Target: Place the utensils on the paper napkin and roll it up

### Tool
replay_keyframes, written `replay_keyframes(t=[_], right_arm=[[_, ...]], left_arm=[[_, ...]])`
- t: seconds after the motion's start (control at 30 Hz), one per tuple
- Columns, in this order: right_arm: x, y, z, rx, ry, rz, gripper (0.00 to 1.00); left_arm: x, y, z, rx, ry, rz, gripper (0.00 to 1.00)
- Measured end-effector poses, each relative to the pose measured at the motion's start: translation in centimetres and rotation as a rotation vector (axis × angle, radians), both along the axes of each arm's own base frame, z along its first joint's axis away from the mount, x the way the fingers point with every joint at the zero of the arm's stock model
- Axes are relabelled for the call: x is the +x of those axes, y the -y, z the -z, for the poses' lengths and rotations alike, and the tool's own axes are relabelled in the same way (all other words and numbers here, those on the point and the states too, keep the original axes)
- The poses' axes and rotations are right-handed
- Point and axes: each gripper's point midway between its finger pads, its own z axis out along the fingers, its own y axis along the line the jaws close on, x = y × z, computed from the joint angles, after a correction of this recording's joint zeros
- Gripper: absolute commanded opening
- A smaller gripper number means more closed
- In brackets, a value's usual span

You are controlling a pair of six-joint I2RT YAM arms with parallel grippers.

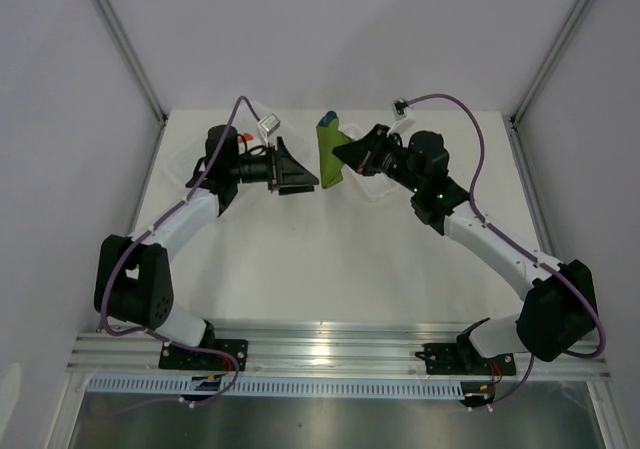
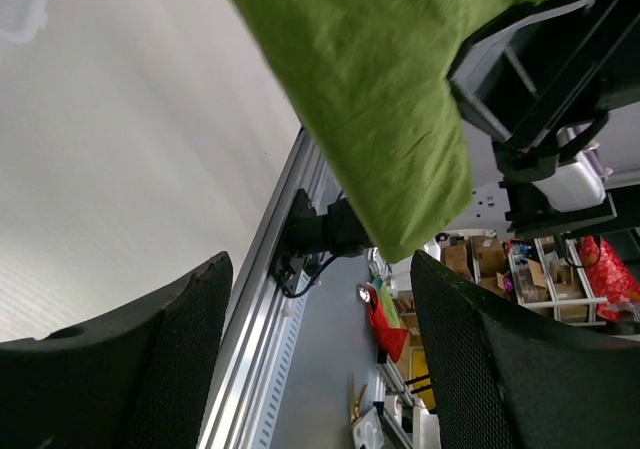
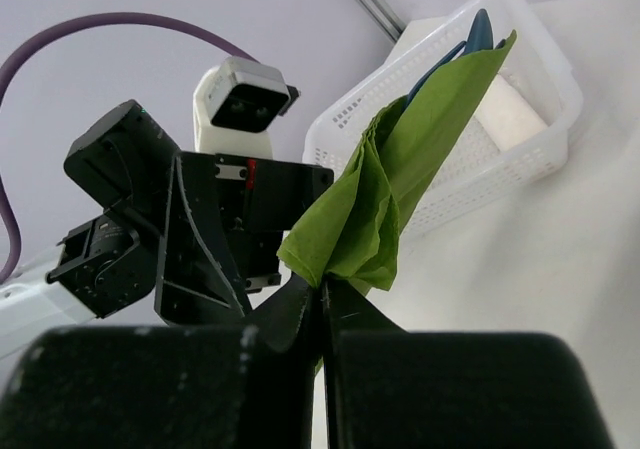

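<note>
My right gripper (image 1: 345,155) is shut on the rolled olive-green paper napkin (image 1: 329,153) and holds it up above the table; in the right wrist view the napkin (image 3: 400,194) rises from the closed fingertips (image 3: 322,291). A dark blue utensil (image 3: 476,37) tip sticks out of the roll's top end, also seen from above (image 1: 327,119). My left gripper (image 1: 312,181) is open and empty, just left of the napkin. In the left wrist view the napkin (image 2: 370,99) hangs above the wide-open fingers (image 2: 480,359).
A white plastic basket (image 3: 520,119) holding a white paper roll (image 3: 508,112) stands behind the napkin at the back of the table (image 1: 330,259). The enclosure's white walls and metal posts close in the sides.
</note>
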Motion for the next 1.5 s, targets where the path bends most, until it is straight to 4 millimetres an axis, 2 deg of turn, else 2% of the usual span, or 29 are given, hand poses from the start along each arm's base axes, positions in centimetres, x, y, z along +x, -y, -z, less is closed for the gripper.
replay_keyframes(t=[0.17, 0.3, 0.7, 0.93, 1.37, 1.5], right_arm=[[0.1, -0.1, -0.5, 0.004, 0.006, 0.000, 0.00], [0.1, -0.2, -1.1, 0.009, 0.016, -0.003, 0.00], [-0.1, -1.2, -0.9, -0.001, 0.024, -0.022, 0.00], [-0.3, -1.8, -0.7, -0.003, 0.021, -0.033, 0.00], [-0.6, -2.5, -0.8, 0.004, 0.031, -0.041, 0.00], [-0.9, -2.8, -0.9, 0.005, 0.032, -0.045, 0.00]], left_arm=[[0.5, 0.4, -2.6, -0.081, 0.061, 0.014, 0.75], [0.5, 0.6, -3.7, -0.110, 0.081, 0.017, 0.75], [0.7, 1.6, -3.6, -0.141, 0.027, 0.036, 0.76], [0.7, 1.9, -4.2, -0.162, 0.024, 0.041, 0.72], [0.3, 2.3, -4.8, -0.181, 0.034, 0.054, 0.40], [0.3, 2.3, -4.8, -0.181, 0.037, 0.055, 0.25]])
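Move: The near end of the rolled napkin, held up level by the right hand, lies about 4 cm to the right of the left hand, 1 cm ahead and some 5 cm higher. From the right hand, that end is roughly 6 cm back, 1 cm to the left and 1 cm lower. The small white tray sits on the table about 17 cm ahead of the left hand, 12 cm right and 24 cm below; the big white basket is 17 cm ahead of the left hand, 20 cm left and 23 cm below. The left fingers, wide open at first, close more than halfway around the near end of the napkin roll once the hand has come up about 5 cm and gone some 2 cm right towards it, tipping the fingertips up about 10 degrees. Meanwhile the right hand keeps its pinch on the roll and carries it about 3 cm left towards the left hand, ending about 1 cm higher and 1 cm back. ##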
